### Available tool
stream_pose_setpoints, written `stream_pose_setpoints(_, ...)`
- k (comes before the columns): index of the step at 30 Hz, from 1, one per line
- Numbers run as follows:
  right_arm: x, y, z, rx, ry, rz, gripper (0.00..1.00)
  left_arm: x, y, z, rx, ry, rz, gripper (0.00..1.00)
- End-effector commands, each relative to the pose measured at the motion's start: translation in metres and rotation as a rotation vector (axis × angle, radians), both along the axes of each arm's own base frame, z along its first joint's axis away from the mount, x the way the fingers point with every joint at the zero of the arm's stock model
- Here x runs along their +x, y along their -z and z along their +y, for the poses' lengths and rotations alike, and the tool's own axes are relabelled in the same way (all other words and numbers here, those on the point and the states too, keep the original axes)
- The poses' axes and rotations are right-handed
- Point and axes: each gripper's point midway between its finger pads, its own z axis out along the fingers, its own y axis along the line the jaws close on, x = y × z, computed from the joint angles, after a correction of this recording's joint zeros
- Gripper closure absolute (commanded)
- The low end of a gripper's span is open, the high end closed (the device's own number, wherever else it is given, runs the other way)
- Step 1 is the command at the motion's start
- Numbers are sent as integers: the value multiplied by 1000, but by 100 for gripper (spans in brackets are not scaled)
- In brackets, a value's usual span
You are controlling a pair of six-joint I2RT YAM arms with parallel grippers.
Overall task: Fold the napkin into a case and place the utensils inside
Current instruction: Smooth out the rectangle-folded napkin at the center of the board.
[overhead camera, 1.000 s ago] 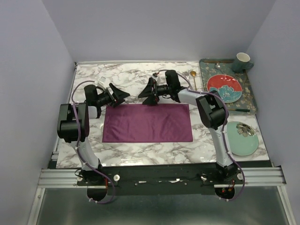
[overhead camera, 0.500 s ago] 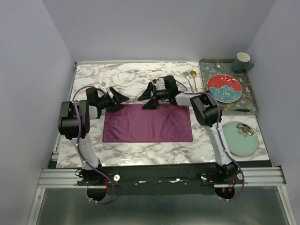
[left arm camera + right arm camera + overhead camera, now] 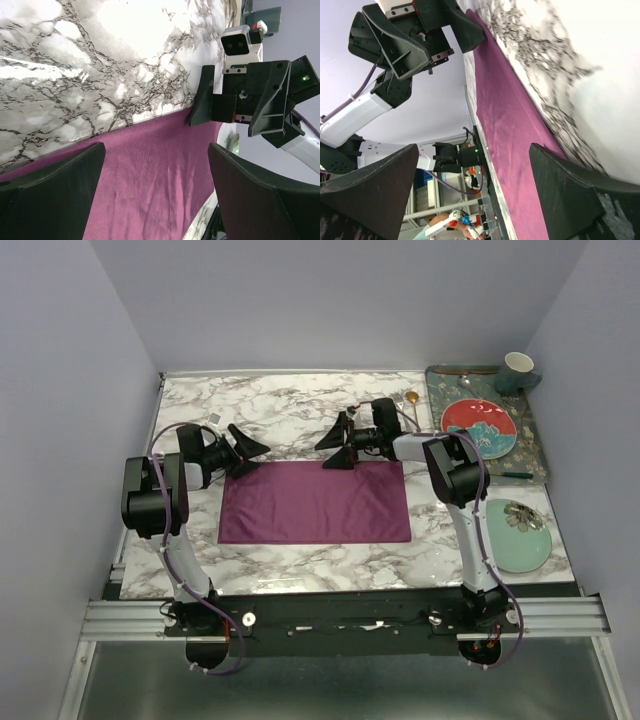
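Observation:
The plum-purple napkin lies flat on the marble table as one spread rectangle; no case shape shows. My left gripper hovers open just above the napkin's far left corner, and purple cloth fills the gap between its fingers. My right gripper is open over the far edge near the middle, facing the left one, with the napkin below it. Each wrist view shows the opposite gripper. The gold spoon lies behind the right arm. The fork lies beside the spoon.
A dark patterned tray at the back right carries a red plate and a cup. A pale green plate sits on the table at the right, near the right arm.
The right gripper has shifted right along the napkin's far edge as its arm swung outward. The left gripper has barely moved. Both stay open.

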Motion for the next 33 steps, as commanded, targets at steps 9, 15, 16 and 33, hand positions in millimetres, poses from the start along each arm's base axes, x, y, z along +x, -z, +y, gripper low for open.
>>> stream_pose_setpoints(9,-15,32,-66,-117,26,94,0,-9,36,24,71,-70,121,1)
stream_pose_setpoints(15,-12,33,-95,-153,45,83,0,-10,36,28,80,-73,125,1)
stream_pose_setpoints(16,-9,35,-102,-159,53,68,0,-10,36,28,80,-73,125,1)
stream_pose_setpoints(33,-9,51,-161,-230,108,88,0,-7,36,37,92,-80,123,1)
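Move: Beneath the raised right hand's pads, about 4 cm lower, is the far edge of the napkin. Its far right corner lies some 21 cm to this hand's right and 2 cm back, while the napkin's middle is 14 cm back and 4 cm left. The fork is about 21 cm right and 10 cm ahead, the golden spoon 24 cm right and 10 cm ahead. From the left hand that corner is about 44 cm right, 3 cm back. Sweeping to the right about 13 cm along the napkin's far edge, the right hand, wide open, keeps its lower finger on the cloth and heads for the far right corner, sinking about 1 cm as its fingertips dip some 5 degrees. The left hand, also open, keeps its lower finger on the edge by the far left corner and eases slowly left, away from the other hand. ##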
